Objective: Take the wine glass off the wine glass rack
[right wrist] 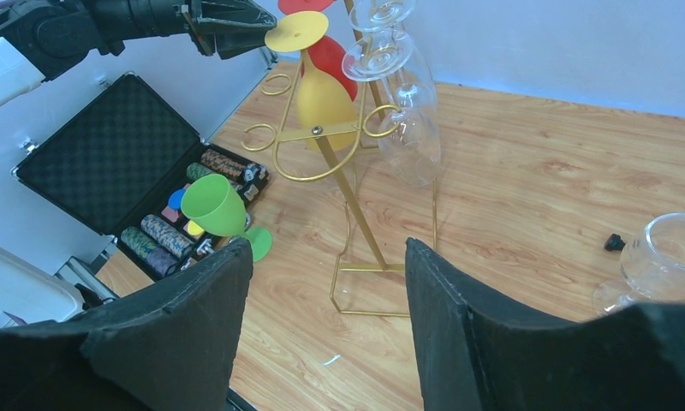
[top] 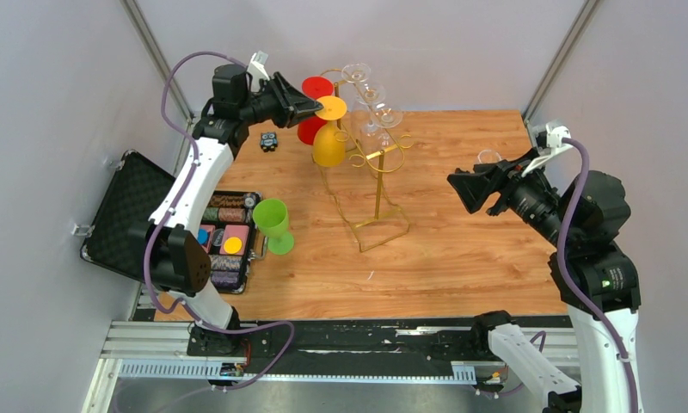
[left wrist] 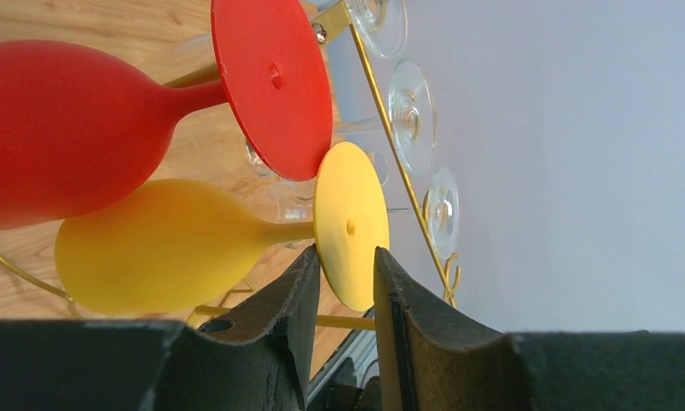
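The gold wire wine glass rack [top: 378,185] stands mid-table, its post also in the right wrist view [right wrist: 356,205]. A yellow wine glass [top: 328,148] hangs upside down from it beside a red one [top: 316,89], with several clear glasses [top: 371,95] to their right. My left gripper [top: 316,107] is up at the yellow glass's foot. In the left wrist view, the gripper [left wrist: 346,250] has its jaws narrowly apart, straddling the lower edge of that yellow foot [left wrist: 352,214]. My right gripper [top: 455,188] hovers open and empty to the right of the rack, open in its own view [right wrist: 328,244].
A green wine glass [top: 272,219] stands on the table left of the rack, next to an open black case [top: 125,215] of poker chips. A clear glass [right wrist: 664,257] sits on the table at the right. A small black object [top: 269,142] lies at the back left.
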Robot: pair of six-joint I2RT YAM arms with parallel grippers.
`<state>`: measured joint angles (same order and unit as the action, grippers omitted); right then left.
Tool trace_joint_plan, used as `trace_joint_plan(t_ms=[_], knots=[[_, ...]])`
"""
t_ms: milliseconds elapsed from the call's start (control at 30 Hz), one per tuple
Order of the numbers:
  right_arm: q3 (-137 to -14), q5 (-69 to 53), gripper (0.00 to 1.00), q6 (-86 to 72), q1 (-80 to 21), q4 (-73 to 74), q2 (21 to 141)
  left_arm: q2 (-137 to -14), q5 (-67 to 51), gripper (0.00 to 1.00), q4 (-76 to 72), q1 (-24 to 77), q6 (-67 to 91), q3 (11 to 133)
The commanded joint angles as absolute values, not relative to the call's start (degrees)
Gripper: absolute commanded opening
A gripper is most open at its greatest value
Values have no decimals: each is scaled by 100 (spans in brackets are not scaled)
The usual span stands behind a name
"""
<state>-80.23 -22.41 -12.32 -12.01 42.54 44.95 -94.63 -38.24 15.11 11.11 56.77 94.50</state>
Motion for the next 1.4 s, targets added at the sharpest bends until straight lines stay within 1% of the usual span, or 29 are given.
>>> trace_joint_plan(t_ms=[0, 633, 1067, 1267, 1333, 1367], knots=[[-7976, -2136, 64, -1147, -1252, 4018, 4449, -9505, -3914, 37, 1335, 1079, 5719, 9786], [-7919, -2064, 63, -1090, -1311, 3995, 4355, -9712, -3883, 34, 1498, 1180, 5686, 10095], [-7907, -2030, 63, -1030, -1392, 3994, 4321, -9883, -3817, 28, 1689, 1382, 5569, 10356], [-7923, -2030, 63, -1020, -1418, 3993, 4317, -9855, -3832, 19, 1826, 1397, 5469, 10350], [-7935, -2047, 63, -1021, -1419, 3991, 4323, -9832, -3839, 13, 1868, 1397, 5434, 10345], [-7936, -2056, 63, -1021, -1422, 3993, 4331, -9821, -3844, 6, 1879, 1397, 5415, 10345]])
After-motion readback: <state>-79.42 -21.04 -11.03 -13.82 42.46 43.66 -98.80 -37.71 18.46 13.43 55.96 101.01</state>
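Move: The yellow wine glass hangs foot-up, and its foot disc is about 3 cm to the left hand's right and 1 cm ahead, level with the fingers. The red glass's foot lies some 7 cm ahead of the hand and level sideways. Two clear glass feet stand to its right: the middle one about 12 cm over and 6 cm ahead, the front one 16 cm over and 1 cm back. From the right hand, the yellow foot is roughly 23 cm ahead, 29 cm left and 5 cm lower. The left hand pinches the yellow glass's foot disc by its near rim, one finger above and one below, the fingers drawing from part open to nearly shut. It first lifts about 1 cm, then slides some 2 cm to the right and slightly forward onto the foot, sinking a little as the fingers close; the wrist hardly turns. ##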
